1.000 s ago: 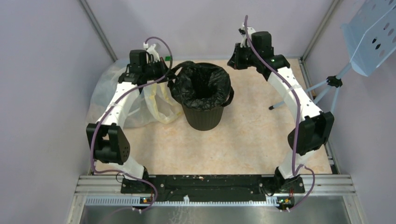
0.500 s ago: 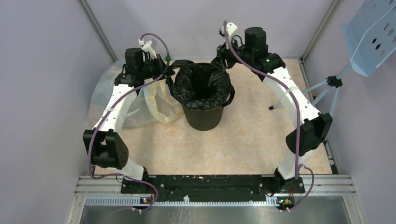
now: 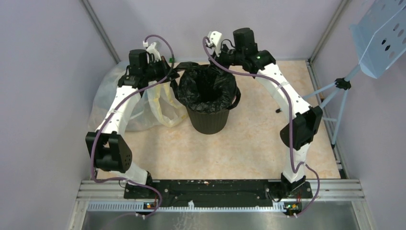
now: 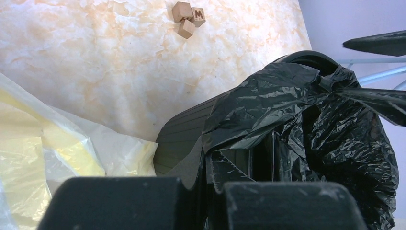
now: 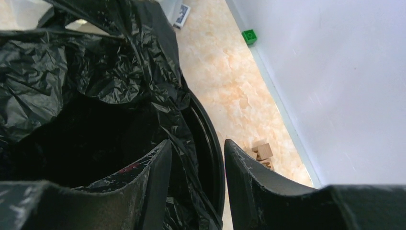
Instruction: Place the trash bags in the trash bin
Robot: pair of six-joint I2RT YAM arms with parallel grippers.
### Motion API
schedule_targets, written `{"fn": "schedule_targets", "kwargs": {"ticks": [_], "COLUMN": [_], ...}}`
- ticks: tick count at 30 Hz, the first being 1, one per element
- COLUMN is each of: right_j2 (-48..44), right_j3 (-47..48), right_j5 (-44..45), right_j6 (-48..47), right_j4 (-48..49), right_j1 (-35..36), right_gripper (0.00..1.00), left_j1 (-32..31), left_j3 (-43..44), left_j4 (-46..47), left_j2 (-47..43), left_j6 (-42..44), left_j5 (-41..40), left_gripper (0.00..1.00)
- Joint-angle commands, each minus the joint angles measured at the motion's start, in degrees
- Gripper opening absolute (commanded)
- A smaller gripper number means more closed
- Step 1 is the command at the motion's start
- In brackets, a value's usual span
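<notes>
The black ribbed trash bin (image 3: 208,117) stands upright mid-table. The glossy black trash bag (image 3: 206,86) sits in its mouth and drapes over the rim. My left gripper (image 3: 176,70) is at the bin's back-left rim, shut on a stretched edge of the bag (image 4: 287,110); its fingertips (image 4: 218,160) pinch the film beside the bin's ribbed wall (image 4: 179,139). My right gripper (image 3: 221,58) is open at the back rim. In the right wrist view it (image 5: 197,148) straddles the rim (image 5: 213,143) and the bag's edge (image 5: 95,72), one finger inside and one outside.
A big translucent pale-yellow bag (image 3: 143,103) lies left of the bin, touching it (image 4: 52,153). Small wooden blocks (image 4: 187,20) and a green block (image 5: 249,36) lie near the back wall. A blue perforated stand on a tripod (image 3: 378,38) is at the right.
My right arm has swung left from the back right to the bin's back rim. My left gripper rose slightly with the bag's edge, then held still.
</notes>
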Motion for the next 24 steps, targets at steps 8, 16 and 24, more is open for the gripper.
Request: {"fn": "schedule_targets", "kwargs": {"ticks": [8, 16, 24], "right_j2": [1.5, 2.5, 7.8], "right_j3": [2.3, 2.6, 11.5], "right_j5": [-0.8, 2.8, -1.9], "right_j6": [-6.0, -2.0, 8.5], "right_j4": [-2.2, 1.1, 0.1], "right_j1": [1.6, 1.6, -2.5], "right_gripper": [0.34, 0.00, 0.00], "left_j1": [0.5, 0.9, 1.1], "left_j3": [3.8, 4.1, 4.3], "left_j4": [0.4, 0.4, -0.8], "left_j2": [-1.3, -0.5, 2.8], "left_j6": [0.0, 0.1, 1.1], "left_j5": [-0.6, -1.3, -2.5], "left_gripper": [0.00, 0.00, 0.00]}}
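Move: The black trash bag's far edge, at the back of the bin's mouth, lies about 3 cm below my open right fingers, roughly 1 cm back and 1 cm to their left. The centre of the bin's opening is some 9 cm back and 1 cm left of the right hand, 6 cm lower. The white-yellow bag's open flap is about 18 cm left, 6 cm back, 25 cm below. From my left hand, still pinching the black bag, that far edge is about 12 cm right, 1 cm ahead and 1 cm up. I sink my right hand about 3 cm onto the black bag's far edge and shut my half-open fingers, pinching the film. With it caught, I draw forward some 2 cm towards the far side of the bin, rising about 1 cm at the end. My left hand stays nearly in place and keeps its pinch on the bag. ##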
